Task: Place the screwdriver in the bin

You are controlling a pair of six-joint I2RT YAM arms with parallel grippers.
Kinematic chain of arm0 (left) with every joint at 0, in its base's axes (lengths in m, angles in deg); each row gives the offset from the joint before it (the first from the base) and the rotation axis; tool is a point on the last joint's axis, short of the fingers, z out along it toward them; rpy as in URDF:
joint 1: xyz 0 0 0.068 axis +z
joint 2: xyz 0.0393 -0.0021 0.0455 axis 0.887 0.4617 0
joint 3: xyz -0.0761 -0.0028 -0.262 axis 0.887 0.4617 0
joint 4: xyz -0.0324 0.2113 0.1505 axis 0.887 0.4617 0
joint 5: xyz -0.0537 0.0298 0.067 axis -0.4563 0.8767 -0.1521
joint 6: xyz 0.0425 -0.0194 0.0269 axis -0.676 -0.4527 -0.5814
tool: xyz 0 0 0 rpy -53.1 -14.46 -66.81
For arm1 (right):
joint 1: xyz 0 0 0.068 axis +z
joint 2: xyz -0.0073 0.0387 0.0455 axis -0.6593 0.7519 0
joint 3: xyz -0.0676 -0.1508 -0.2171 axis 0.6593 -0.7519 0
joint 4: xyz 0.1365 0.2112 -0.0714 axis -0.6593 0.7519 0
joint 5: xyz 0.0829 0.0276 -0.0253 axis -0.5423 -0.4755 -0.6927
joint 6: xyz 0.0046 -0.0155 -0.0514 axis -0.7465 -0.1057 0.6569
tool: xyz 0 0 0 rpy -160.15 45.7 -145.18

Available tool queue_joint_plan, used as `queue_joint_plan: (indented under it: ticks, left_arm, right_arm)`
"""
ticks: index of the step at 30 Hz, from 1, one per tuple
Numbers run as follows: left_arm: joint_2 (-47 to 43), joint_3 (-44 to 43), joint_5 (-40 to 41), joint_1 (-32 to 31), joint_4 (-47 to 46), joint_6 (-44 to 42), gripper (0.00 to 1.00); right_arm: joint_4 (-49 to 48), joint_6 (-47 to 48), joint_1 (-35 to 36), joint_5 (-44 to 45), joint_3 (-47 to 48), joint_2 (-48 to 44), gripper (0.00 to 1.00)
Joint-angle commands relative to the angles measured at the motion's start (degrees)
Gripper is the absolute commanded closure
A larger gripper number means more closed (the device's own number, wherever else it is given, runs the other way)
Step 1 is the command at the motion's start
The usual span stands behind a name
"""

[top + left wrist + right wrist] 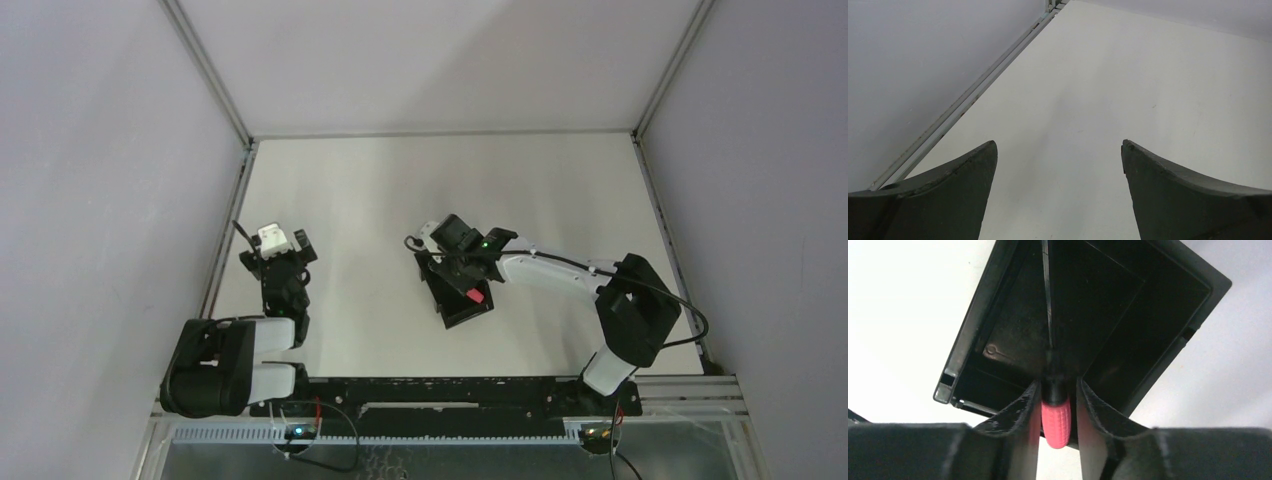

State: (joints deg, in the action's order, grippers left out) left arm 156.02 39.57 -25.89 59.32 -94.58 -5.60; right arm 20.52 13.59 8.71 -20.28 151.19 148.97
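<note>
The black bin (pixel 465 312) lies near the table's middle, and in the right wrist view its open inside (pixel 1128 315) fills the middle of the frame. My right gripper (pixel 465 280) hangs over it, shut on the screwdriver (pixel 477 296). In the right wrist view the gripper (pixel 1058 382) holds the red handle (pixel 1054 422) between its fingers. The handle end sticks out past the bin's near wall, and the thin dark shaft points forward into the bin. My left gripper (pixel 278 255) is open and empty at the table's left; the left wrist view shows it (pixel 1058 145) over bare tabletop.
A metal frame rail (pixel 973 95) runs along the table's left edge close to the left gripper. Grey walls enclose the table on the left, back and right. The right arm's black cable (pixel 660 295) loops near its elbow.
</note>
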Motion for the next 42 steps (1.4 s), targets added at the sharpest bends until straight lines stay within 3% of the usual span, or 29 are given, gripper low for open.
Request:
queue_joint_plan:
  ticks: [1, 4, 13, 14, 15, 16, 24, 32, 37, 42]
  left_arm:
    - [-0.3, -2.5, -0.7, 0.4, -1.0, -0.3, 0.02]
    - [-0.3, -2.5, -0.7, 0.4, -0.9, -0.3, 0.02]
    - [-0.3, -2.5, -0.7, 0.4, -1.0, -0.3, 0.02]
    - [-0.3, -2.5, -0.7, 0.4, -1.0, -0.3, 0.02]
    - [-0.3, -2.5, -0.7, 0.4, -1.0, -0.3, 0.02]
    - [-0.3, -2.5, -0.7, 0.4, -1.0, -0.3, 0.02]
    - [-0.3, -2.5, -0.7, 0.4, -1.0, -0.3, 0.02]
    - [-0.3, -2.5, -0.7, 0.4, -0.9, -0.3, 0.02]
    - [-0.3, -2.5, -0.7, 0.4, -0.9, -0.3, 0.02]
    - [-0.3, -2.5, -0.7, 0.4, -1.0, -0.3, 0.02]
  right_arm:
    - [-3.6, -1.2, 0.5, 1.7, 0.3, -1.7, 0.53]
    - [-4.2, -2.1, 0.5, 3.4, 0.3, -4.1, 0.42]
    - [-5.3, -5.2, -0.9, 1.4, 0.3, -17.9, 0.35]
    - [-5.5, -5.9, -1.9, 0.5, 0.2, -19.5, 0.28]
    - [-5.8, -6.6, -3.2, -0.2, 0.2, -20.8, 0.07]
    - [-6.3, -7.4, -4.7, -0.3, -0.1, -22.2, 0.01]
    - [-19.1, -16.0, -21.8, 1.1, -12.2, -36.7, 0.00]
    - [-27.8, -21.4, -36.2, 8.8, -28.5, -48.1, 0.00]
    - [-35.1, -24.3, -41.6, 13.2, -39.3, -51.2, 0.00]
    - [-44.1, -24.0, -42.3, 14.1, -47.6, -52.2, 0.00]
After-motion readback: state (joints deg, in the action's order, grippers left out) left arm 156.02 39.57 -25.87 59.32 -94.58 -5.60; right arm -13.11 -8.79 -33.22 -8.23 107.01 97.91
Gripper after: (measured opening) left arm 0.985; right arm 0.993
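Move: Just inside the near, right-hand end of the bin, the right hand has the screwdriver between its barely parted pads. The bin's middle lies about 3 cm ahead, 3 cm to the left and 4 cm below. The screwdriver's middle is roughly 1 cm ahead, 2 cm left and 1 cm lower. From the idle left hand the bin sits some 40 cm to the right, 8 cm back and 8 cm down. Opening its fingers wide, the right hand lets go of the screwdriver and climbs about 16 cm out of the bin. It then swings some 26 cm to the right, a little forward, away from the bin, sinking about 11 cm over the latter part. The wrist turns clockwise and tips up, so the fingers go from pointing down to pointing mostly forward. ##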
